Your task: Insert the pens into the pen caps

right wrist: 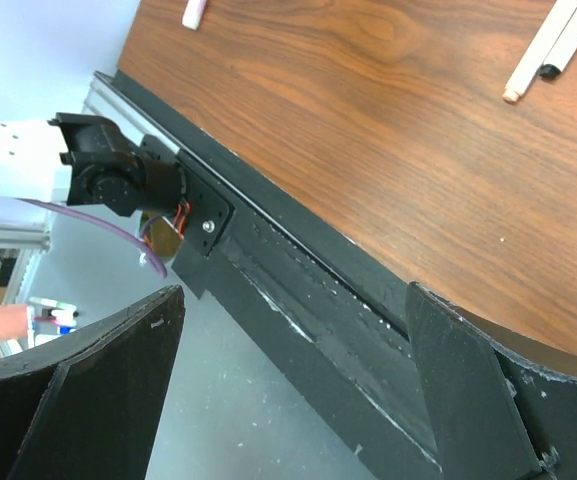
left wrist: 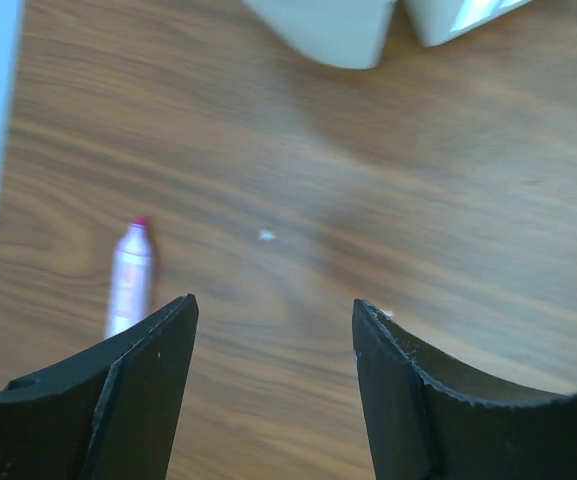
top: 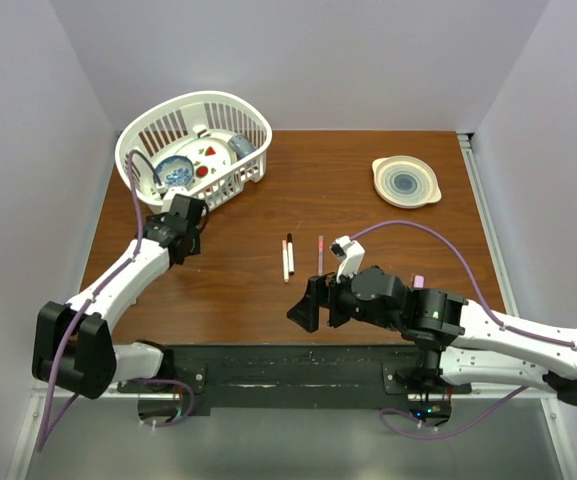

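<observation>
Two white pens [top: 287, 258] lie side by side at mid-table, one black-tipped; the right wrist view shows these white pens [right wrist: 543, 45] at its upper right. A slim pink pen [top: 320, 254] lies just to their right. A pale pink cap [top: 418, 281] sits beside the right arm. My left gripper [top: 190, 222] hovers near the basket, open over bare wood [left wrist: 273, 310]. A lilac pen with a red tip [left wrist: 131, 275] lies just outside its left finger, untouched. My right gripper [top: 320, 305] is open and empty [right wrist: 293, 295] above the table's near edge.
A white basket [top: 230, 106] holding dishes, including a plate with a red fruit pattern, stands at the back left, close to the left gripper. A pale plate [top: 405, 181] sits at the back right. A black rail [top: 288, 360] runs along the near edge. The lilac pen lies far along the table.
</observation>
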Robot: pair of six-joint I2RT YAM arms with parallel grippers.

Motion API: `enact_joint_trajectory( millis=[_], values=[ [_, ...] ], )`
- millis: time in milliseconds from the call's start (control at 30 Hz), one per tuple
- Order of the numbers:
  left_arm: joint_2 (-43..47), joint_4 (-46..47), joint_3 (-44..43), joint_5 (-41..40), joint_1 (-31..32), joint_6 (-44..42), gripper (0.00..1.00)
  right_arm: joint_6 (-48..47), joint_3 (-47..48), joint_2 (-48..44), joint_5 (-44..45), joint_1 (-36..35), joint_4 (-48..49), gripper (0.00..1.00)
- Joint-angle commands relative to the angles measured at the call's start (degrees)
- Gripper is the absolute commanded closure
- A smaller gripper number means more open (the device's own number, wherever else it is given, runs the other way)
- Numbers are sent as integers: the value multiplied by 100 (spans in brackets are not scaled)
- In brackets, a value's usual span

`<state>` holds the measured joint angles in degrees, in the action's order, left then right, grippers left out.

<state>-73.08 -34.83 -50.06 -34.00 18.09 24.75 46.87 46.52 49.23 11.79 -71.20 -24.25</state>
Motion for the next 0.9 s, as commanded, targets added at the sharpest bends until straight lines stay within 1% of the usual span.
enact_joint_trajectory(
  millis=[0, 33, 133, 200, 233, 333, 400, 500, 567, 633, 733, 867],
  values=[
    [-153, 125, -65, 190, -638, -1613, 31, -143, 506, 156, -89, 1, -351, 5],
    [-285, 125, -74, 479, -1014, -1701, 31, -178, 681, 200, -72, 1, -439, 5],
    [-461, 274, -56, 1147, -1613, -1930, 31, -275, 919, 306, -10, 1, -651, 6],
    [-671, 310, 40, 1001, -1790, -1983, 30, -293, 964, 332, -19, 1, -642, 6],
    [-934, 336, 49, 1018, -2043, -1992, 30, -284, 990, 341, -54, -8, -625, 6],
    [-1531, 223, -21, 1194, -2335, -2062, 30, -258, 1025, 402, -168, 1, -616, 7],
    [-1787, 196, -74, 1368, -2380, -2141, 30, -275, 1069, 447, -221, 1, -738, 7],
    [-1868, 152, -83, 1510, -2389, -2159, 29, -363, 1148, 464, -169, -8, -923, 7],
    [-1877, 64, -170, 1598, -2415, -2054, 32, -433, 1210, 473, -125, 1, -976, 7],
    [-1615, 46, -197, 1284, -2424, -1861, 34, -538, 1289, 491, -124, -8, -1011, 7],
    [-1140, 134, -144, 1124, -2450, -1720, 33, -600, 1254, 535, -54, 1, -959, 7],
    [-787, 21, -406, 816, -2468, -1439, 30, -583, 1140, 631, -116, 1, -740, 7]
  ],
)
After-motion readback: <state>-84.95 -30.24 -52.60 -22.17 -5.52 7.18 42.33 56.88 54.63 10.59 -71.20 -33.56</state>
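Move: The pink pen lies on the table about 12 cm to the left of the left gripper, some 6 cm nearer the base and 9 cm below. The basket's near corner is about 10 cm ahead and 2 cm left of this gripper, and the two white pens lie some 24 cm to its right, about 1 cm ahead. From the right gripper the pink pen is about 40 cm left, 13 cm ahead and 20 cm below. Sweep the left gripper about 10 cm left towards the pink pen, letting it sink some 6 cm on the way and tipping the fingers roughly 15 degrees further down. Then hold nearly the same spot above the table, easing up about a centimetre at the end, with the fingers staying open and the pen still untouched, to the left and nearer the base. ##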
